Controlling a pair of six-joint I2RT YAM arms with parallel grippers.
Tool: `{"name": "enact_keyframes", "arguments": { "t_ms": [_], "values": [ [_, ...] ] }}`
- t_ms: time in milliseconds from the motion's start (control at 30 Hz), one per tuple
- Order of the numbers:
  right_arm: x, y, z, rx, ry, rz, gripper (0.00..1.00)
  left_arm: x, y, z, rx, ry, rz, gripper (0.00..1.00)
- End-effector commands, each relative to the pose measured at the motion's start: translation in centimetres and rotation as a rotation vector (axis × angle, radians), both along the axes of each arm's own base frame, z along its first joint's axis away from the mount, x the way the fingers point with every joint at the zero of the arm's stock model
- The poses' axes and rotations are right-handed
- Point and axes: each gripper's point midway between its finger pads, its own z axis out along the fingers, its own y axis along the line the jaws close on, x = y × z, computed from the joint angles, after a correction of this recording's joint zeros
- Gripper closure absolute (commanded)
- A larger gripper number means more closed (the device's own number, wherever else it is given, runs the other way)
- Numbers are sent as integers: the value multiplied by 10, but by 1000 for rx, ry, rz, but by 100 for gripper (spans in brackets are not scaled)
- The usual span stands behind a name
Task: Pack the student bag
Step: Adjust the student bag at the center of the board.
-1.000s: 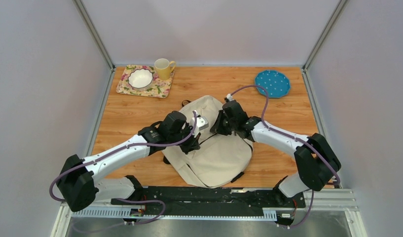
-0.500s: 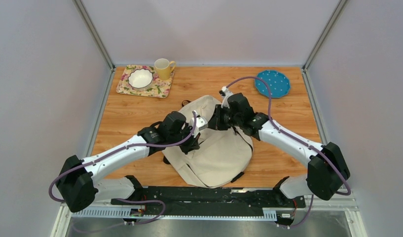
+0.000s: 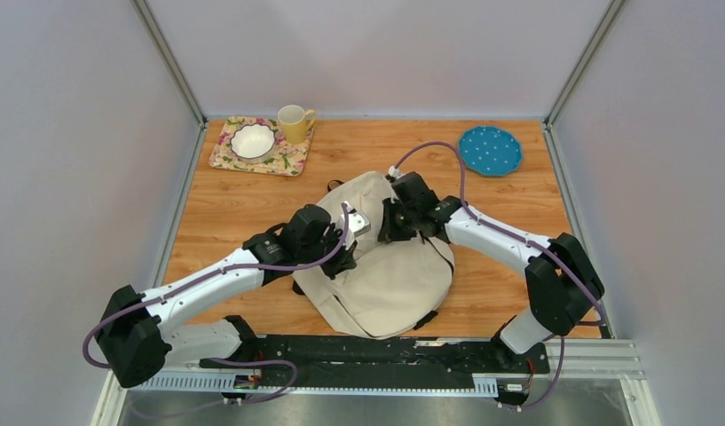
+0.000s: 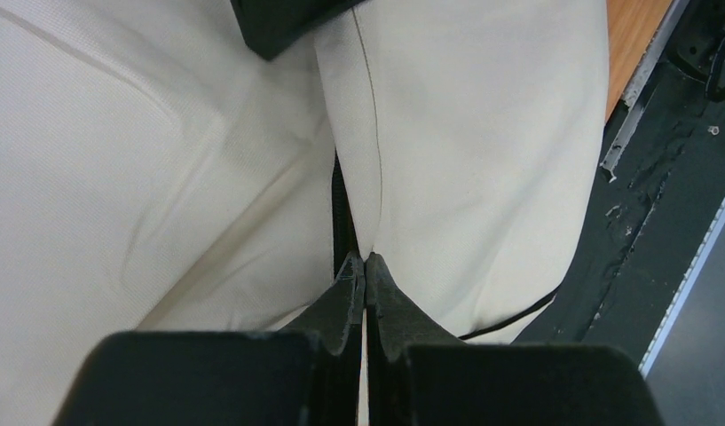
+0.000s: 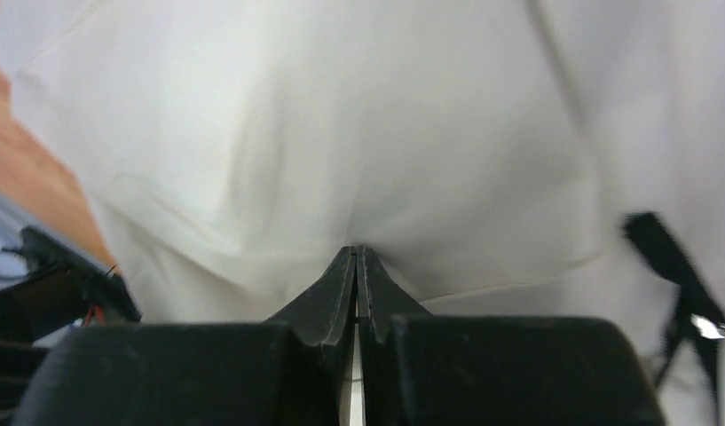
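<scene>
The student bag, a large cream fabric backpack, lies in the middle of the wooden table with black strap ends at its edges. My left gripper is over its upper left part. In the left wrist view the gripper is shut, pinching a fold of the bag's cream fabric along a seam. My right gripper is over the bag's upper middle. In the right wrist view it is shut too, and the bag's fabric puckers into its tips. A black strap hangs at the right.
A yellow mug and a white bowl sit on a floral mat at the back left. A blue dotted plate lies at the back right. The black base rail runs along the near edge.
My right gripper has shifted a little left and back over the bag's top, its elbow swinging out and back in. The left arm has edged slightly left. Both grippers stay shut.
</scene>
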Motion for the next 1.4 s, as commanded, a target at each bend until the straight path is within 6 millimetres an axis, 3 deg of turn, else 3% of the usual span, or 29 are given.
{"name": "enact_keyframes", "arguments": {
  "t_ms": [0, 267, 300, 333, 400, 433, 467, 600, 733, 900, 1100, 1367],
  "values": [
    [36, -41, 16, -141, -142, -205, 92, -1, 0, 10, -44, -31, 14, 100],
    [50, -88, 49, -175, -279, -397, 73, 7, 13, 2, -8, -48, 99, 98],
    [51, -93, 53, -163, -289, -408, 69, 8, 14, 6, -15, -57, 112, 88],
    [49, -95, 61, -135, -302, -410, 65, 11, 16, 12, -33, -81, 134, 63],
    [46, -102, 61, -111, -292, -424, 56, 15, 17, 22, -64, -103, 168, 48],
    [43, -102, 67, -81, -294, -418, 55, 19, 19, 31, -87, -136, 199, 35],
    [40, -103, 67, -68, -290, -417, 54, 21, 20, 38, -108, -146, 222, 31],
    [26, -100, 66, -19, -266, -381, 54, 30, 37, 57, -154, -188, 362, 28],
    [10, -92, 69, 49, -240, -335, 53, 37, 77, 40, -93, -172, 603, 27],
    [-3, -88, 72, 99, -227, -291, 53, 20, 106, 7, -160, -39, 822, 26],
    [-5, -93, 61, 57, -208, -300, 52, 9, 108, -11, -273, 68, 914, 25],
    [-10, -84, 53, 82, -161, -271, 52, 12, 89, -19, -416, 146, 923, 24]
  ]
}}
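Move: The student bag spreads under both hands. Its middle lies about 5 cm right of the left hand, 2 cm ahead and 6 cm below; from the right hand, it is some 5 cm back, 3 cm left and 5 cm below. The bag's handle loop is about 22 cm ahead of the left hand and 5 cm left. The blue plate lies roughly 26 cm ahead of the right hand and 31 cm right, some 10 cm lower. Letting go of the bag's cloth edge by the zipper, the left fingers open wide; the hand arcs up and forward, then sinks back over the bag's left side, about 10 cm left overall, turning some 50 degrees counter-clockwise. The right hand, seeming to brush the cloth at first, sweeps right and forward, then rises and draws back, ending about 9 cm right and 5 cm higher, fingers half open. ##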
